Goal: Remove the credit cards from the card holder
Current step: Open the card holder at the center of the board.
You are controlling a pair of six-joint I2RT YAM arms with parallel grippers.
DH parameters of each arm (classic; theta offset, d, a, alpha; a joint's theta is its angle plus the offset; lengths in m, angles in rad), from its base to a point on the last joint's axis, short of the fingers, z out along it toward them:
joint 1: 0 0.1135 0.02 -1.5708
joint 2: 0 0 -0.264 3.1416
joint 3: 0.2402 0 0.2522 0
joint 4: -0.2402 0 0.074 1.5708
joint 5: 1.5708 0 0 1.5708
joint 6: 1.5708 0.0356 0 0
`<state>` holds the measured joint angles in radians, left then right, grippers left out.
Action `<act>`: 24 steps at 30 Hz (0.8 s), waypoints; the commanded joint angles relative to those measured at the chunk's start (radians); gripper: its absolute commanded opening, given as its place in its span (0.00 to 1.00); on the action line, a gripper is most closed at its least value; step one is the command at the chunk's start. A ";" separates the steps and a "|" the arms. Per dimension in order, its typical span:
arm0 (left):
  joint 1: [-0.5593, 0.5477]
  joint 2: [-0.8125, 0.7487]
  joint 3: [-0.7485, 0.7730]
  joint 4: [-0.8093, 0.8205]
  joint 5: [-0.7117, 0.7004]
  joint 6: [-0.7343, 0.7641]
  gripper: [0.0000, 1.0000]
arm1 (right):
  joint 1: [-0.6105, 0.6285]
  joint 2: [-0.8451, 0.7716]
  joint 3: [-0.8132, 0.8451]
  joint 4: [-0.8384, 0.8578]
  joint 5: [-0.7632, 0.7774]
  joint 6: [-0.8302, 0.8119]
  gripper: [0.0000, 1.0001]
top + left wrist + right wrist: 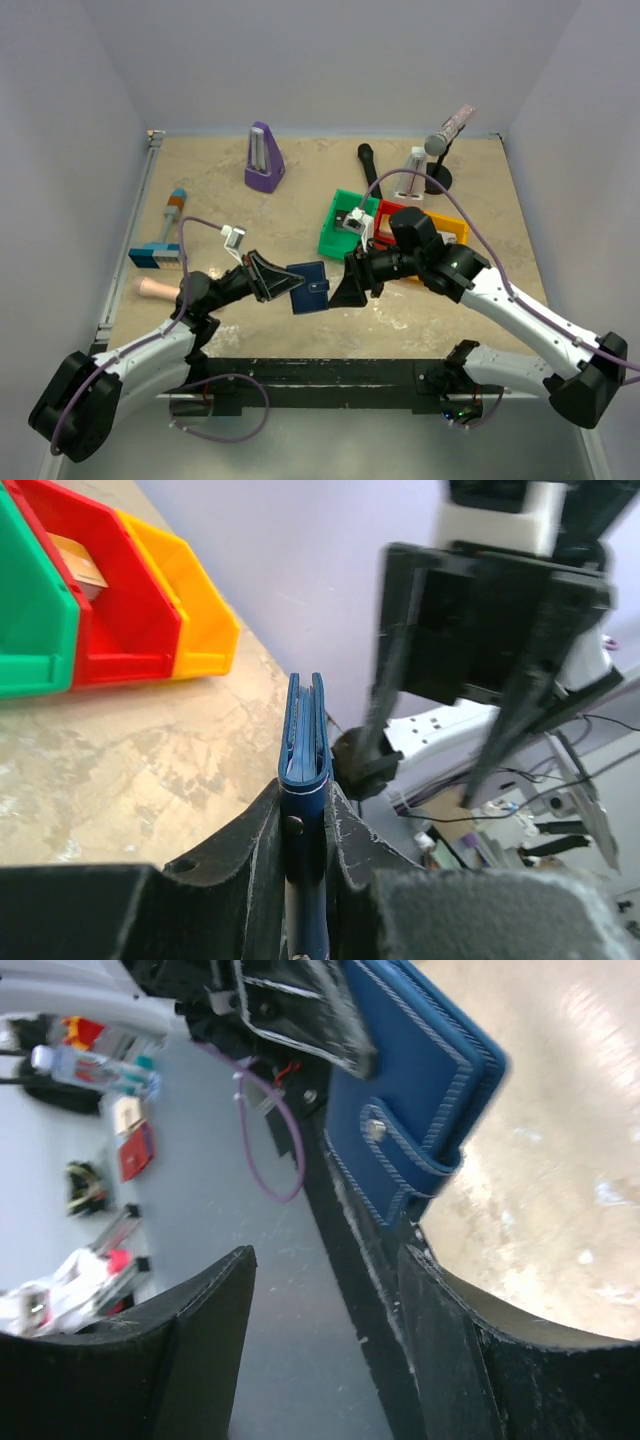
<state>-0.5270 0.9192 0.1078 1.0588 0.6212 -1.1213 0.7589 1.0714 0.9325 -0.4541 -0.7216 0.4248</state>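
The card holder (310, 286) is a closed dark navy wallet with its snap tab fastened, held in the air above the table's near middle. My left gripper (275, 281) is shut on its left end; the left wrist view shows the wallet (304, 745) edge-on between my fingers (255, 865). My right gripper (343, 288) is open just right of the wallet, its jaws wide apart. In the right wrist view the wallet (420, 1070) and its snap tab (398, 1155) sit ahead of my open fingers (210, 1310). No credit cards show outside the wallet.
Green (340, 222), red (392, 215) and orange (447, 228) bins stand right of centre. A purple metronome (263, 158), a black handle (368, 165) and a microphone on a stand (440, 150) are at the back. A blue tool (165, 235) and a pink object (156, 288) lie at the left.
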 commanded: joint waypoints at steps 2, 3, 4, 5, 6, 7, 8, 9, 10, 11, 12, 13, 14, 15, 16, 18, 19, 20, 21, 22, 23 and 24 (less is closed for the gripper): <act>-0.011 -0.114 0.239 -0.634 -0.092 0.256 0.00 | 0.100 -0.045 0.181 -0.251 0.380 -0.152 0.64; -0.021 -0.131 0.278 -0.740 -0.141 0.299 0.00 | 0.115 -0.045 0.195 -0.271 0.443 -0.153 0.63; -0.027 -0.141 0.309 -0.813 -0.182 0.325 0.00 | 0.128 -0.042 0.206 -0.279 0.500 -0.153 0.63; -0.031 -0.154 0.335 -0.876 -0.227 0.339 0.00 | 0.141 -0.036 0.215 -0.285 0.549 -0.149 0.62; -0.033 -0.163 0.360 -0.922 -0.276 0.344 0.00 | 0.158 -0.030 0.226 -0.290 0.617 -0.146 0.62; -0.037 -0.167 0.369 -0.957 -0.297 0.342 0.00 | 0.180 -0.018 0.233 -0.296 0.690 -0.144 0.62; -0.042 -0.171 0.394 -1.005 -0.349 0.330 0.00 | 0.200 -0.004 0.252 -0.302 0.741 -0.144 0.61; -0.050 -0.169 0.412 -1.043 -0.391 0.324 0.00 | 0.212 0.014 0.270 -0.308 0.783 -0.141 0.61; -0.065 -0.163 0.432 -1.110 -0.435 0.313 0.00 | 0.224 0.034 0.291 -0.322 0.812 -0.132 0.61; -0.077 -0.151 0.463 -1.172 -0.478 0.292 0.00 | 0.235 0.050 0.313 -0.334 0.842 -0.126 0.61; -0.091 -0.138 0.486 -1.219 -0.498 0.279 0.00 | 0.252 0.067 0.330 -0.334 0.873 -0.123 0.61; -0.109 -0.128 0.507 -1.250 -0.524 0.262 0.00 | 0.264 0.079 0.347 -0.336 0.907 -0.120 0.61; -0.126 -0.119 0.532 -1.287 -0.558 0.243 0.00 | 0.275 0.094 0.365 -0.337 0.939 -0.121 0.61; -0.149 -0.111 0.550 -1.321 -0.586 0.229 0.00 | 0.292 0.110 0.379 -0.339 0.982 -0.123 0.61; -0.177 -0.100 0.572 -1.348 -0.616 0.215 0.00 | 0.305 0.125 0.397 -0.339 1.008 -0.127 0.62; -0.215 -0.083 0.615 -1.391 -0.672 0.189 0.00 | 0.327 0.165 0.428 -0.347 1.047 -0.129 0.62; -0.228 -0.077 0.633 -1.404 -0.687 0.178 0.00 | 0.336 0.182 0.443 -0.348 1.062 -0.129 0.62; -0.243 -0.069 0.656 -1.418 -0.698 0.166 0.00 | 0.345 0.199 0.454 -0.347 1.073 -0.132 0.63; -0.255 -0.062 0.680 -1.434 -0.712 0.160 0.00 | 0.353 0.211 0.466 -0.345 1.080 -0.132 0.63; -0.269 -0.056 0.697 -1.447 -0.724 0.155 0.00 | 0.361 0.225 0.474 -0.344 1.084 -0.129 0.62; -0.280 -0.048 0.714 -1.456 -0.733 0.146 0.00 | 0.365 0.235 0.483 -0.339 1.084 -0.129 0.63; -0.287 -0.043 0.730 -1.461 -0.738 0.137 0.00 | 0.368 0.245 0.489 -0.333 1.081 -0.129 0.62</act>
<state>-0.7803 0.8658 0.7326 -0.3447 -0.0288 -0.9253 1.1076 1.2911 1.3632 -0.7967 0.2806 0.3019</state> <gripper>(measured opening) 0.219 0.623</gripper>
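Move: The card holder is already between the left fingers by its left edge, its middle about 3 cm to the right of that hand, 1 cm back and roughly level. From the open, empty right hand it lies some 6 cm to the left and 2 cm ahead, at about the same height. The green bin is roughly 18 cm ahead of the right hand and 4 cm to its right, the red bin equally far ahead but 17 cm right, both some 17 cm below. Still pinching the card holder's left edge, the left hand carries it forward about 5 cm, rising slightly and then sinking past its starting height, while rolling its fingers from nearly level to forward-right and down. The right hand, fingers staying open beside the strap side, arcs up and then goes forward some 7 cm, its fingers swinging to point more forward and steeper down. ##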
